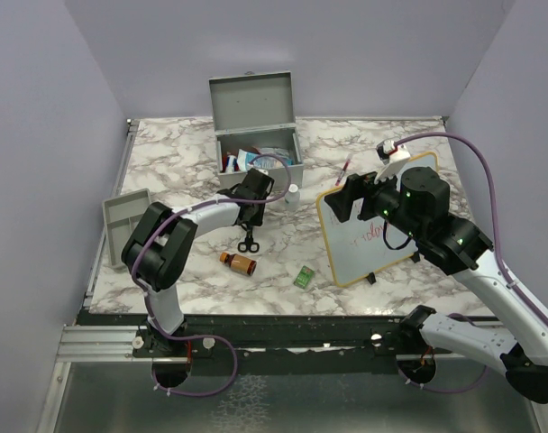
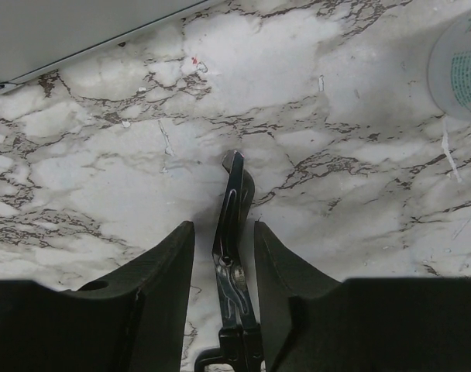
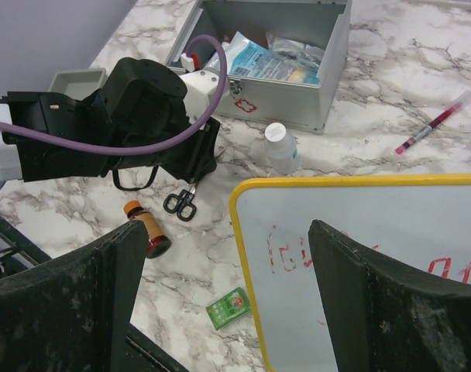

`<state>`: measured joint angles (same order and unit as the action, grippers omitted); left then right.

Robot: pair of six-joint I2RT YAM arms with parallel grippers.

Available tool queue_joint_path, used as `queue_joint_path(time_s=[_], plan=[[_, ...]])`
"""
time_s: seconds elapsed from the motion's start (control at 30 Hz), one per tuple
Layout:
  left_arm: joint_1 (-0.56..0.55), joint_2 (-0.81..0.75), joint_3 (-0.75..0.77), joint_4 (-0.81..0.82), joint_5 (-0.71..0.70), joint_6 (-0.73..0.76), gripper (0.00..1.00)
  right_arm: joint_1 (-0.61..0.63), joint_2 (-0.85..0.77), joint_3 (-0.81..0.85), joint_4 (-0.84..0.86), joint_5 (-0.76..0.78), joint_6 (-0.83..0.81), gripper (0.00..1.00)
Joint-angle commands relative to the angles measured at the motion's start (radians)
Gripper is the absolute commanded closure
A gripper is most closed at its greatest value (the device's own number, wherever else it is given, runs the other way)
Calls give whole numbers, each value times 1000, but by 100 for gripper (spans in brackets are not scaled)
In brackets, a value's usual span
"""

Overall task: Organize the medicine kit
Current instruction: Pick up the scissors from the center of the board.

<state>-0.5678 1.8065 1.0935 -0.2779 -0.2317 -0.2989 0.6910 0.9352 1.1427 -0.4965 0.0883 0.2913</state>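
The medicine kit [image 1: 259,169] stands open at the back with its lid up and packets inside; it also shows in the right wrist view [image 3: 286,105]. Black-handled scissors [image 1: 248,242] lie on the marble in front of it. My left gripper [image 1: 251,216] is lowered over them, jaws open, with the closed blades [image 2: 234,225] between my fingers and a gap on the left side. My right gripper [image 1: 344,202] is open and empty, hovering over the left edge of the whiteboard [image 3: 375,248]. In the right wrist view the scissors' handles [image 3: 181,203] stick out below my left gripper [image 3: 197,167].
An amber bottle [image 1: 239,262] and a green packet [image 1: 303,277] lie near the front. A white bottle [image 1: 293,193] stands by the kit. A red pen [image 1: 347,168] lies behind the yellow-framed whiteboard [image 1: 382,221]. A shallow grey divided tray [image 1: 125,215] sits at the left edge.
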Motion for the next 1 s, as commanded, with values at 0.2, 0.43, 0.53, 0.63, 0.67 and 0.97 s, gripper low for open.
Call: queue_joint_path(time_s=[0.2, 0.43, 0.53, 0.63, 0.67, 0.97], plan=[[11, 55, 36, 4, 103, 35, 82, 2, 12, 21, -34, 3, 12, 10], [11, 40, 38, 3, 139, 37, 100, 2, 16, 8, -10, -27, 27, 10], [11, 21, 36, 3, 144, 23, 100, 2, 16, -5, 0, -48, 59, 11], [11, 6, 29, 3, 157, 3, 100, 3, 12, -29, 21, -67, 88, 12], [11, 3, 27, 3, 163, -4, 100, 2, 13, -32, 23, -73, 97, 12], [13, -29, 5, 12, 195, -49, 100, 3, 49, -34, 20, -184, 142, 12]])
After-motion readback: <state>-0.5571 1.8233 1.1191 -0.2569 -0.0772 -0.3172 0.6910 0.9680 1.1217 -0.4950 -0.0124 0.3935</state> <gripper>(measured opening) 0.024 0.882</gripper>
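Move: Low over the table, the left hand has its half-open fingers astride the scissors' blades; the scissors' middle lies about 2 cm back and 1 cm below. The white bottle stands roughly 6 cm ahead and 10 cm to the right, the brown bottle about 10 cm back and 4 cm left, and the box's middle some 15 cm ahead, 2 cm right. From the right hand the scissors lie about 12 cm ahead, 21 cm left and 30 cm below. Closing on the scissors' blades, the left hand pinches them between its fingertips while sliding about 3 cm to the right, closer to the white bottle, at nearly unchanged height; it rolls slightly, left side dipping. The right hand, open and empty, later drifts some 2 cm left and 2 cm down, towards the scissors. ##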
